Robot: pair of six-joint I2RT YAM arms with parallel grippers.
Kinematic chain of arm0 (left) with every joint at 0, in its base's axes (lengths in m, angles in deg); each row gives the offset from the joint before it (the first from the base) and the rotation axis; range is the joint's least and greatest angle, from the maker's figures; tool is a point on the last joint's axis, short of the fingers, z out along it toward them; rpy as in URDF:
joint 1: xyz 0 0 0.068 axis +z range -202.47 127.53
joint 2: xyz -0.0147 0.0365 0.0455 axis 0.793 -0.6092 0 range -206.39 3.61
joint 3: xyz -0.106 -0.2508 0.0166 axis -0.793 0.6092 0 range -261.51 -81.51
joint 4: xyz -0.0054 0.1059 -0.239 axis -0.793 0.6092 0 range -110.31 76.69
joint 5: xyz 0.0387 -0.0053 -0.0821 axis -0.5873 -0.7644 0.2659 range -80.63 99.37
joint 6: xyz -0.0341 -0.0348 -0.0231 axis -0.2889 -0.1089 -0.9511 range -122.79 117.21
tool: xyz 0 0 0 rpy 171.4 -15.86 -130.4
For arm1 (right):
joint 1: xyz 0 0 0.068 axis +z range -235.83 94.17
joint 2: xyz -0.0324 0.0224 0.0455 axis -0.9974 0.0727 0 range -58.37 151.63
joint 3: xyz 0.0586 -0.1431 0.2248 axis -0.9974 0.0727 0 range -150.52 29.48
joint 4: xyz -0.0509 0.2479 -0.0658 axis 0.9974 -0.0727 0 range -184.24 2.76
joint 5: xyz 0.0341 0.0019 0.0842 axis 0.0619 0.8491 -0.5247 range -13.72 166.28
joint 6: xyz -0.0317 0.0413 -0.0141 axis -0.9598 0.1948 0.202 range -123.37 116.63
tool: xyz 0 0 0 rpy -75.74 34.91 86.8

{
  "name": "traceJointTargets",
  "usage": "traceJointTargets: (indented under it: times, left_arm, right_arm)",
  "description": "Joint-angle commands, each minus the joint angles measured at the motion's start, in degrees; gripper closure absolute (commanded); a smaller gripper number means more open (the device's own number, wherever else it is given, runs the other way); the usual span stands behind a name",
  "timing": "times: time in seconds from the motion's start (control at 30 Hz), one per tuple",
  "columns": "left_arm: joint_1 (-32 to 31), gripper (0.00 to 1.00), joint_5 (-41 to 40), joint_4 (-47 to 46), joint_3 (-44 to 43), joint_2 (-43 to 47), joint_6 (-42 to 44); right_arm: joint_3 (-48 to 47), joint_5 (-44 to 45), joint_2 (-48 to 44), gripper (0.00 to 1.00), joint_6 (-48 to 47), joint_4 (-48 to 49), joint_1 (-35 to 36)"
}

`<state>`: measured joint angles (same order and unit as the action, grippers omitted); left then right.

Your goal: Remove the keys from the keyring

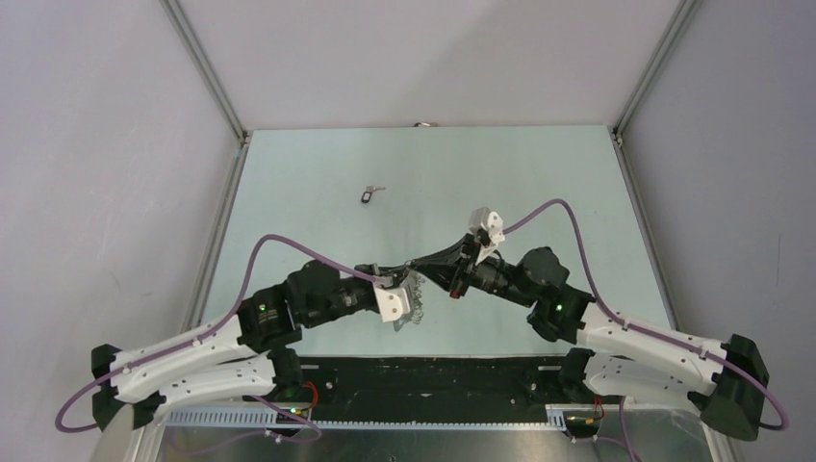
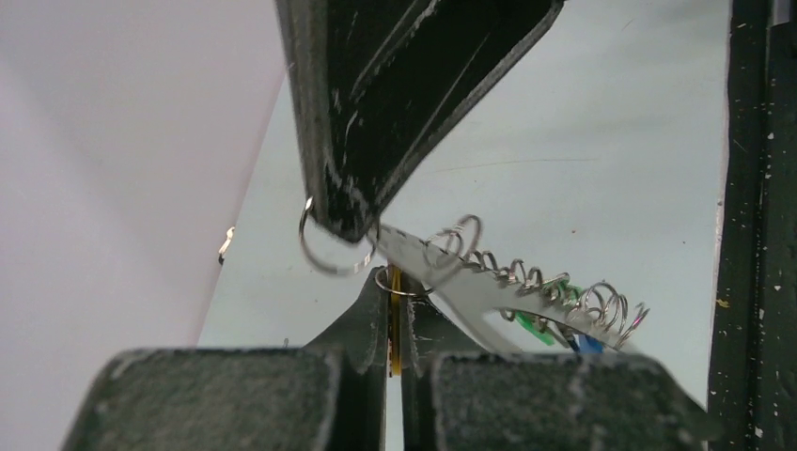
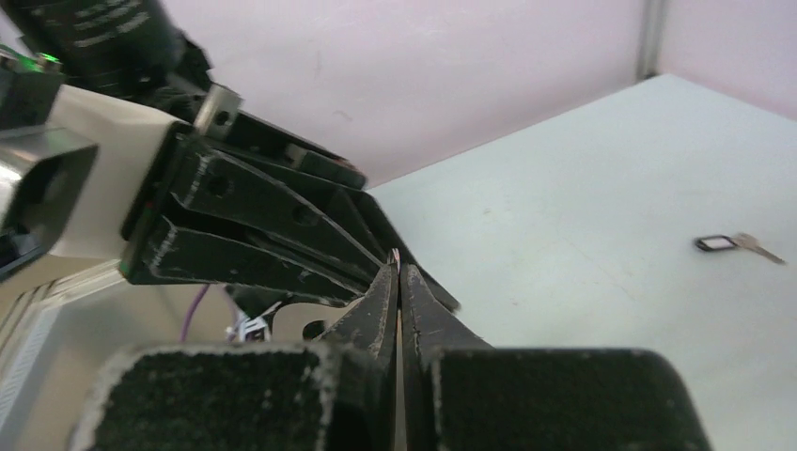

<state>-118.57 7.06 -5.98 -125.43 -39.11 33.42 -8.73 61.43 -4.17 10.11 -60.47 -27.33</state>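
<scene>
My left gripper is shut on a yellow key tag, whose small split ring hangs on the grey-beige keyring. The keyring carries several small rings, a green tag and a blue tag. The right gripper's fingers come in from above and are shut at the keyring's near end, where a loose silver ring hangs. In the top view the left gripper and the right gripper meet over the table's near middle. In the right wrist view the right gripper is shut against the left fingers.
A single key with a black tag lies apart on the far part of the pale green table; it also shows in the right wrist view. A black strip runs along the near edge between the arm bases. Metal frame posts stand at the back corners.
</scene>
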Motion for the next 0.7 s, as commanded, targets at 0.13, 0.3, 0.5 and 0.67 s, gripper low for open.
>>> traceJointTargets:
  times: [0.13, 0.3, 0.5, 0.67]
  left_arm:
    - [0.7, 1.00, -16.5, -2.5, -3.4, -4.0, -6.4]
    - [10.1, 0.95, -18.1, -2.6, -6.7, -10.8, -17.5]
    - [24.7, 0.93, -10.4, -1.9, -13.9, -19.7, -26.8]
    - [37.9, 0.98, 0.7, 0.8, -23.3, -31.8, -36.5]
  right_arm:
    - [6.2, 17.2, -16.0, 1.00, -2.3, -0.3, -4.1]
    - [7.9, 20.8, -23.8, 1.00, -4.8, -7.5, -6.8]
    - [8.2, 22.1, -30.2, 1.00, -6.6, -11.9, -7.4]
    - [8.2, 21.6, -31.3, 1.00, -7.6, -11.9, -7.5]
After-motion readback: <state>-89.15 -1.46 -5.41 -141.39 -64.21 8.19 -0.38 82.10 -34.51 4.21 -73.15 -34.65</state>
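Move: The loose key with the black tag lies on the table about 30 cm ahead of my left hand, 9 cm to its left and some 24 cm below. The keyring hangs from my right fingers, its middle around 4 cm back from my left hand and 5 cm lower. From my right hand, that tagged key is about 30 cm ahead, 10 cm left and 26 cm down. Still pinching the yellow key and its small ring, my left hand speeds forward about 18 cm and 7 cm left towards the tagged key, sinking only slightly, while the wrist swings counter-clockwise some 45 degrees and tips down. My right hand keeps hold of the keyring and draws it off to the right, about 14 cm, turning clockwise and easing to a stop. ##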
